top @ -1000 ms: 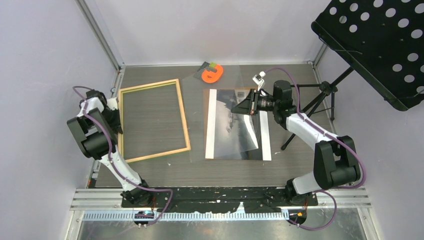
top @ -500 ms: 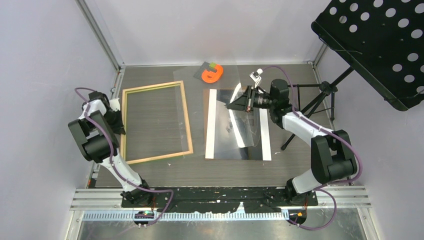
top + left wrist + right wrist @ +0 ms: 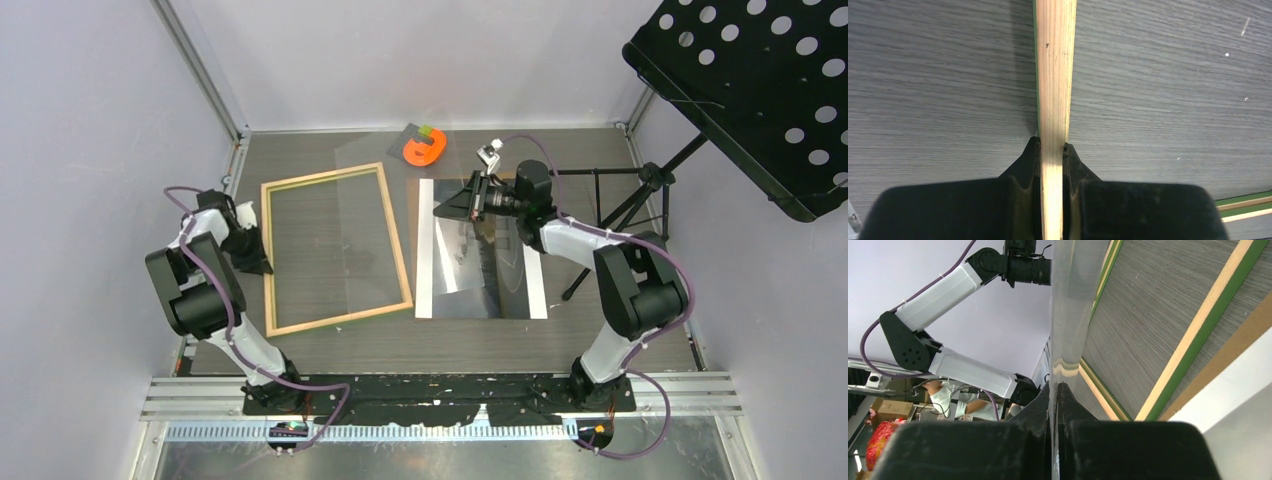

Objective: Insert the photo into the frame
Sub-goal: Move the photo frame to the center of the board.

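The frame (image 3: 397, 236), pale wood face up with a green edge, lies left of centre on the table. My left gripper (image 3: 261, 258) is shut on its left rail; in the left wrist view both jaws press the wooden rail (image 3: 1054, 75) at the gripper (image 3: 1052, 146). The photo (image 3: 510, 292), dark with white side bands, lies flat right of the frame. My right gripper (image 3: 440, 211) hovers above the photo's upper left, shut on a thin clear sheet (image 3: 1068, 315) that slants up over the frame (image 3: 1198, 325). That gripper (image 3: 1054, 385) pinches the sheet's edge.
An orange ring-shaped object (image 3: 424, 150) sits at the back of the table. A black perforated music stand (image 3: 760, 80) on a tripod (image 3: 640, 200) stands at the right. A brown board strip (image 3: 1250, 322) shows beside the frame. Walls enclose the left and back.
My left gripper closed on the frame's left rail and shifted the frame to the right. My right gripper carried the clear sheet leftward, over the frame's right side.
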You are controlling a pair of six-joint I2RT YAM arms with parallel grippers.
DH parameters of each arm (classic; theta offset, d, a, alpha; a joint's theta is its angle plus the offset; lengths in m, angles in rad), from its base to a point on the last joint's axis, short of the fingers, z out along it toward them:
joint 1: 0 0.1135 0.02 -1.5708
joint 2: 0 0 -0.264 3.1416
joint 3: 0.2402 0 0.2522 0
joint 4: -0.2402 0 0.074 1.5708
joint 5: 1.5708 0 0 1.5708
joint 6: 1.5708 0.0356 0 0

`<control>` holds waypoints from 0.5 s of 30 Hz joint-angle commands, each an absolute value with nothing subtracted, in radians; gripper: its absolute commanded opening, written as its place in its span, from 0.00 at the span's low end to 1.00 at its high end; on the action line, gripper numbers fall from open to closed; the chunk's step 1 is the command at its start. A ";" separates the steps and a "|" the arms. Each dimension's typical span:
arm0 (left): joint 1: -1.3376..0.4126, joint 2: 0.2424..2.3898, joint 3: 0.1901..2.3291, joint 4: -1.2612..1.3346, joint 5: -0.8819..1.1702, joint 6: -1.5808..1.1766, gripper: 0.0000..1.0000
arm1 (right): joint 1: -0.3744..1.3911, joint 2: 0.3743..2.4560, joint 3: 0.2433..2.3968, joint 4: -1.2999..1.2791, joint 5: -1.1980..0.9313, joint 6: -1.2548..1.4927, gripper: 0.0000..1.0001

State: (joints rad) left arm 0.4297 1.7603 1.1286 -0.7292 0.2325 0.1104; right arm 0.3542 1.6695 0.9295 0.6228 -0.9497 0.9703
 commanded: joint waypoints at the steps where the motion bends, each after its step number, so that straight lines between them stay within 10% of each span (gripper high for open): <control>1: 0.384 1.681 1.091 -0.677 0.332 0.036 0.00 | 0.393 1.719 0.995 0.793 -0.919 1.046 0.06; 15: 0.290 1.655 1.039 -0.667 0.351 -0.033 0.00 | 0.447 1.942 1.106 0.926 -0.908 1.147 0.06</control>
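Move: My left hand holds the photo frame by its left side. The middle of the board lies about 37 cm to that hand's right and 5 cm ahead. The photo on its brown backing is centred some 49 cm right and 5 cm ahead. My right hand holds the clear sheet high up: the frame's middle is about 25 cm left of it, 2 cm back and 20 cm below, and the photo is some 8 cm right, 2 cm back, equally far below. Keeping my left fingers pinched on the frame's left side, I slide it right across the table about 5 cm towards the middle of the board, easing to a stop, its near right corner pushing along the photo and backing. My right hand keeps the clear sheet and carries it about 5 cm left over the frame, drifting a little forward and down. ##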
